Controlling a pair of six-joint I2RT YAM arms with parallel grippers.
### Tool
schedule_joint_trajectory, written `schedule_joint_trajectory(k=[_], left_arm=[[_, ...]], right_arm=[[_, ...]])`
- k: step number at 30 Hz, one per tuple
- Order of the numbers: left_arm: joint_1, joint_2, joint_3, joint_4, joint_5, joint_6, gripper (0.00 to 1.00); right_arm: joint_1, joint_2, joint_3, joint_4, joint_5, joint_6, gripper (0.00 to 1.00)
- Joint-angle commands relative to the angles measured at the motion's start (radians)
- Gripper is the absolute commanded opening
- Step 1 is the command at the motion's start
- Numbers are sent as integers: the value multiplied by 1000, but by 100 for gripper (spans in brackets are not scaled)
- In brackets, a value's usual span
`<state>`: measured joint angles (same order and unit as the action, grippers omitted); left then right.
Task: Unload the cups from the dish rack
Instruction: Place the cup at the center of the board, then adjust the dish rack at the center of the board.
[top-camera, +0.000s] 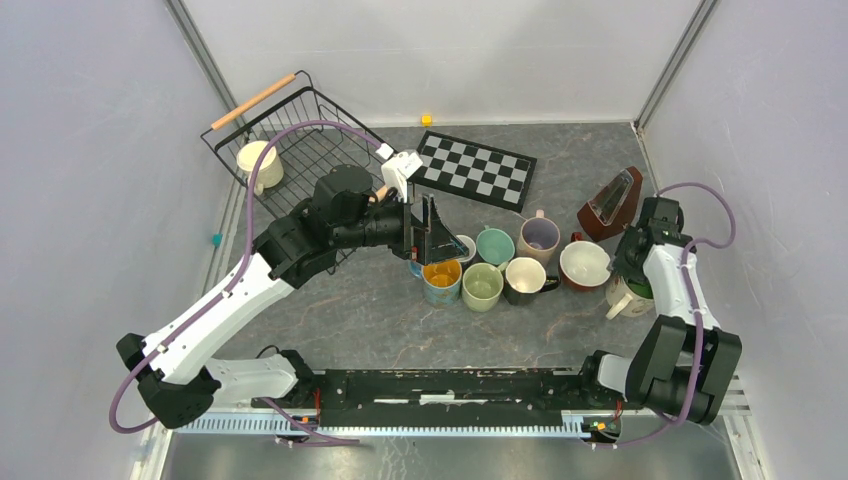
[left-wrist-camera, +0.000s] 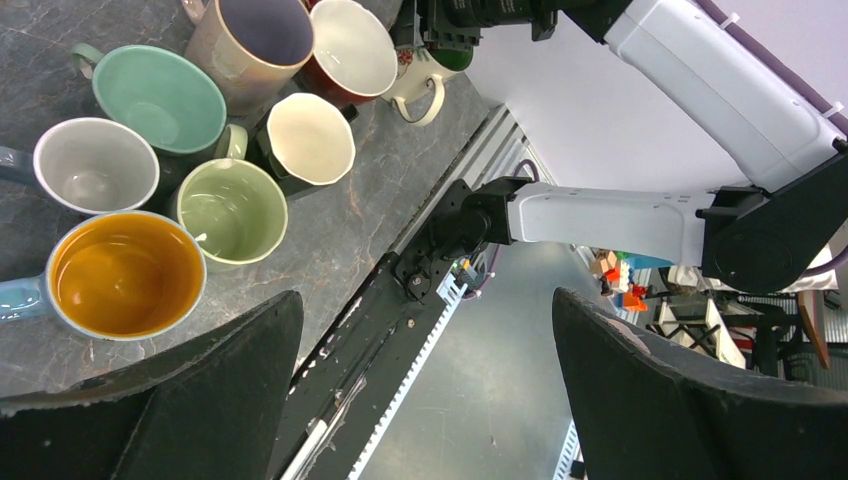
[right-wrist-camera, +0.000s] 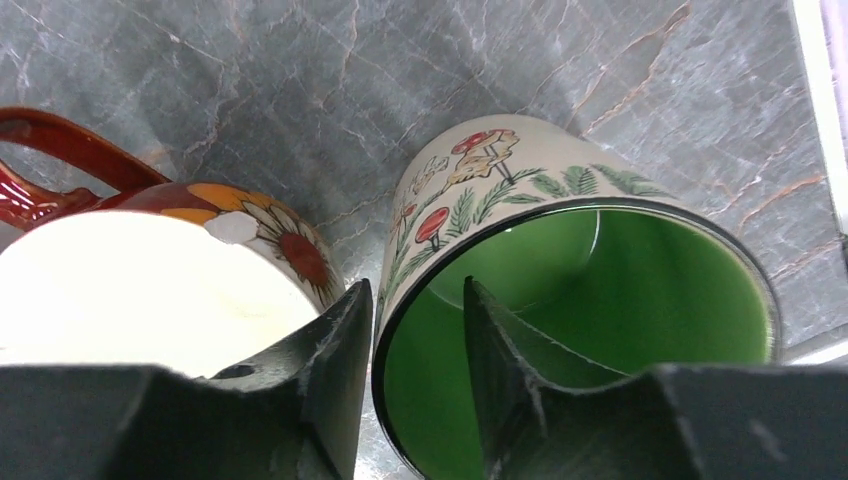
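Note:
The black wire dish rack (top-camera: 318, 118) stands at the back left with one cream cup (top-camera: 259, 165) in it. Several cups stand grouped on the table: blue with yellow inside (top-camera: 441, 280), light green (top-camera: 482, 286), teal (top-camera: 494, 245), beige-pink (top-camera: 539, 236), black (top-camera: 526, 278) and red-brown (top-camera: 584, 265). My left gripper (left-wrist-camera: 425, 300) hangs wide open and empty beside this group. At the right, my right gripper (right-wrist-camera: 417, 285) is open astride the rim of a mushroom-patterned cup with a green inside (right-wrist-camera: 500, 170), one finger inside and one outside, with a gap at the inner finger. That cup stands on the table.
A checkered board (top-camera: 475, 168) lies at the back centre. A brown metronome (top-camera: 610, 203) stands behind the right arm. The red-brown cup (right-wrist-camera: 150, 290) sits right against my right gripper's outer finger. A small yellow block (top-camera: 426, 120) lies by the back wall.

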<state>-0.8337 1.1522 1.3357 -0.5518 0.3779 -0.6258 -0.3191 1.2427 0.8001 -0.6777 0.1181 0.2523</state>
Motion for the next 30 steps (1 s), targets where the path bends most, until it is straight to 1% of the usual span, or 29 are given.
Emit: schedule_joint_trajectory(k=[1, 8, 13, 19, 23, 26, 27, 28, 29, 30], left_arm=[[-5, -3, 26, 21, 37, 40, 100], [-5, -9, 24, 24, 38, 39, 100], [-5, -15, 12, 35, 43, 32, 100], [-5, -33, -1, 35, 23, 32, 100], [-5, -46, -7, 29, -9, 32, 100], [-5, -54, -6, 17, -44, 33, 100], [-5, -57, -9, 14, -55, 32, 100], [-5, -62, -7, 9, -70, 32, 100], [-5, -64, -8, 5, -84, 33, 100], [-5, -68, -7, 2, -103, 33, 100]], right_arm=[[-2, -42, 88, -18, 37, -4, 48], [7, -109, 169, -83, 65, -4, 56], [16, -151, 219, -131, 69, -8, 58], [66, -203, 309, -175, 75, -3, 64], [142, -230, 363, -179, 63, 22, 73], [226, -236, 411, -174, 72, 48, 87], [268, -235, 422, -172, 80, 60, 89], [304, -234, 436, -167, 85, 73, 95], [338, -232, 446, -161, 84, 85, 98], [376, -230, 457, -154, 82, 95, 98]])
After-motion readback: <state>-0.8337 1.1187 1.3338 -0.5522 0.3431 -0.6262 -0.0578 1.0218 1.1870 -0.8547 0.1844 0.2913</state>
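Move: The flowered cup with the green inside stands on the table under the right hand. Its left wall is between the fingers, its middle about 4 cm to the hand's right and 4 cm below. The red cup stands some 7 cm to the hand's left and 1 cm ahead, the black mug about 19 cm left and 1 cm back. The brown box is roughly 14 cm ahead, 2 cm left. From the left hand the flowered cup lies about 39 cm right, 7 cm ahead and 31 cm below. The flowered cup's left rim comes free from between the right hand's fingers, already part open, as the hand lifts nearly straight up, some 18 cm. In the last part it also swings left and forward, about 5 cm each way, over towards the brown box. The fingers keep opening to almost full width, and the wrist tips them outward by some 25 degrees while turning a little counter-clockwise. ##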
